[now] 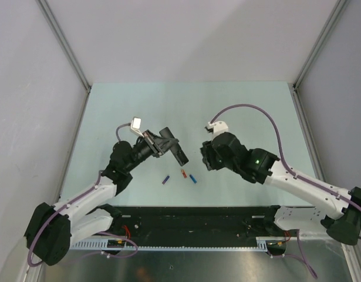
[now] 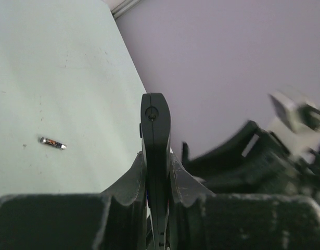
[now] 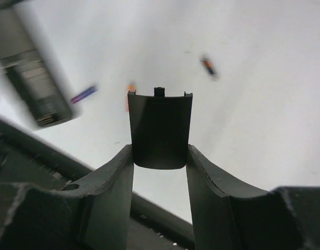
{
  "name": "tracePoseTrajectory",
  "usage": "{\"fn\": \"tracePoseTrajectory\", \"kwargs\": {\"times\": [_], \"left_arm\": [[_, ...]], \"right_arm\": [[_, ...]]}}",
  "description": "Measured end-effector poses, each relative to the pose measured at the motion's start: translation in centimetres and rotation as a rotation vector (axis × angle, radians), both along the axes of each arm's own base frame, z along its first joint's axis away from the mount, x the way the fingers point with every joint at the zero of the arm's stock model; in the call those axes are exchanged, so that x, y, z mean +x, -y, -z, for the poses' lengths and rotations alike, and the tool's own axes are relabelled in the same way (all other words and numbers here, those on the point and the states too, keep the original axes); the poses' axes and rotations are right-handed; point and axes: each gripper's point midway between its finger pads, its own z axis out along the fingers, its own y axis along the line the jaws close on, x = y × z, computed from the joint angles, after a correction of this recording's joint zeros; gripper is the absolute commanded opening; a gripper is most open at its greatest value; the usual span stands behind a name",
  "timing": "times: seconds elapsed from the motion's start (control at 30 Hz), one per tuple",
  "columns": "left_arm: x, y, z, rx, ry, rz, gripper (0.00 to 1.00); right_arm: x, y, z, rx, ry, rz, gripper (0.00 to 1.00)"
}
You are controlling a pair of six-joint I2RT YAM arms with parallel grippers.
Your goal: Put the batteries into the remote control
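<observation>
My left gripper [image 1: 162, 144] is shut on the remote control [image 1: 175, 147], a slim black bar held above the table. In the left wrist view the remote [image 2: 155, 135] stands edge-on between the fingers [image 2: 127, 179]. My right gripper [image 1: 205, 155] is shut on a black battery cover [image 3: 160, 130], held just right of the remote. Three batteries lie on the table below: purple-blue [image 1: 166, 180], red-orange [image 1: 182, 173] and bright blue [image 1: 193, 178]. The right wrist view shows the purple one [image 3: 83, 94], the orange one [image 3: 129, 87] partly behind the cover, and a blurred dark-looking one [image 3: 208, 66].
A small dark battery [image 2: 52, 142] lies alone on the pale green table [image 1: 239, 111] in the left wrist view. The black base rail [image 1: 192, 220] runs along the near edge. Grey walls enclose the table on three sides.
</observation>
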Motion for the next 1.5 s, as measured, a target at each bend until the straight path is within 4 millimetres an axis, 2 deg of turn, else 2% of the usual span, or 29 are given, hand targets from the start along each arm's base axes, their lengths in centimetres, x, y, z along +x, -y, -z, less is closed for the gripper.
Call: {"fn": "tracePoseTrajectory", "kwargs": {"times": [0.03, 0.1, 0.27, 0.43, 0.6, 0.8, 0.93, 1.03, 1.13, 1.17, 1.27, 1.5], "left_arm": [[-0.2, -0.3, 0.1, -0.001, 0.002, -0.001, 0.00], [-0.8, -0.7, 0.3, -0.005, 0.007, 0.002, 0.00], [-2.9, -1.3, 0.6, -0.023, 0.023, 0.038, 0.00], [-4.6, -1.7, 1.7, -0.039, 0.024, 0.070, 0.00], [-5.9, -1.9, 2.5, -0.063, 0.024, 0.107, 0.00], [-7.1, -2.0, 2.3, -0.095, 0.043, 0.135, 0.00], [-7.7, -2.1, 1.7, -0.116, 0.061, 0.153, 0.00], [-7.9, -2.1, 1.4, -0.123, 0.074, 0.158, 0.00], [-7.9, -2.1, 1.3, -0.125, 0.078, 0.160, 0.00], [-7.9, -2.1, 1.3, -0.125, 0.078, 0.160, 0.00], [-7.9, -2.1, 1.2, -0.126, 0.078, 0.161, 0.00], [-7.9, -2.1, 1.3, -0.125, 0.074, 0.162, 0.00]], "right_arm": [[0.8, 0.9, 0.6, -0.011, -0.005, 0.041, 0.34], [2.7, 3.5, 2.9, -0.049, -0.040, 0.146, 0.35], [5.2, 8.8, 8.8, -0.171, -0.153, 0.332, 0.34], [7.5, 11.0, 12.7, -0.249, -0.232, 0.427, 0.34], [8.7, 12.9, 16.2, -0.321, -0.307, 0.474, 0.34], [9.5, 14.0, 18.4, -0.355, -0.349, 0.491, 0.34], [9.7, 14.1, 19.5, -0.374, -0.374, 0.484, 0.38], [10.4, 13.9, 19.5, -0.370, -0.369, 0.481, 0.45], [10.9, 13.7, 19.5, -0.366, -0.366, 0.477, 0.55], [10.9, 13.6, 19.5, -0.366, -0.365, 0.477, 0.61], [11.1, 13.8, 19.5, -0.365, -0.363, 0.481, 0.69], [11.2, 13.9, 19.3, -0.361, -0.363, 0.489, 0.74]]}}
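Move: The right hand still holds the battery cover, bound for bare table about 11 cm ahead, 14 cm right and 20 cm below. From that hand the black battery lies some 9 cm ahead and 4 cm right, the blue one 4 cm back and 1 cm left, both 20 cm down. The left hand keeps the remote; the bare spot is roughly 4 cm ahead, 26 cm right and 22 cm below it. Right lowers the cover some 20 cm, rightward and forward, then opens; left draws the remote back 8 cm. ##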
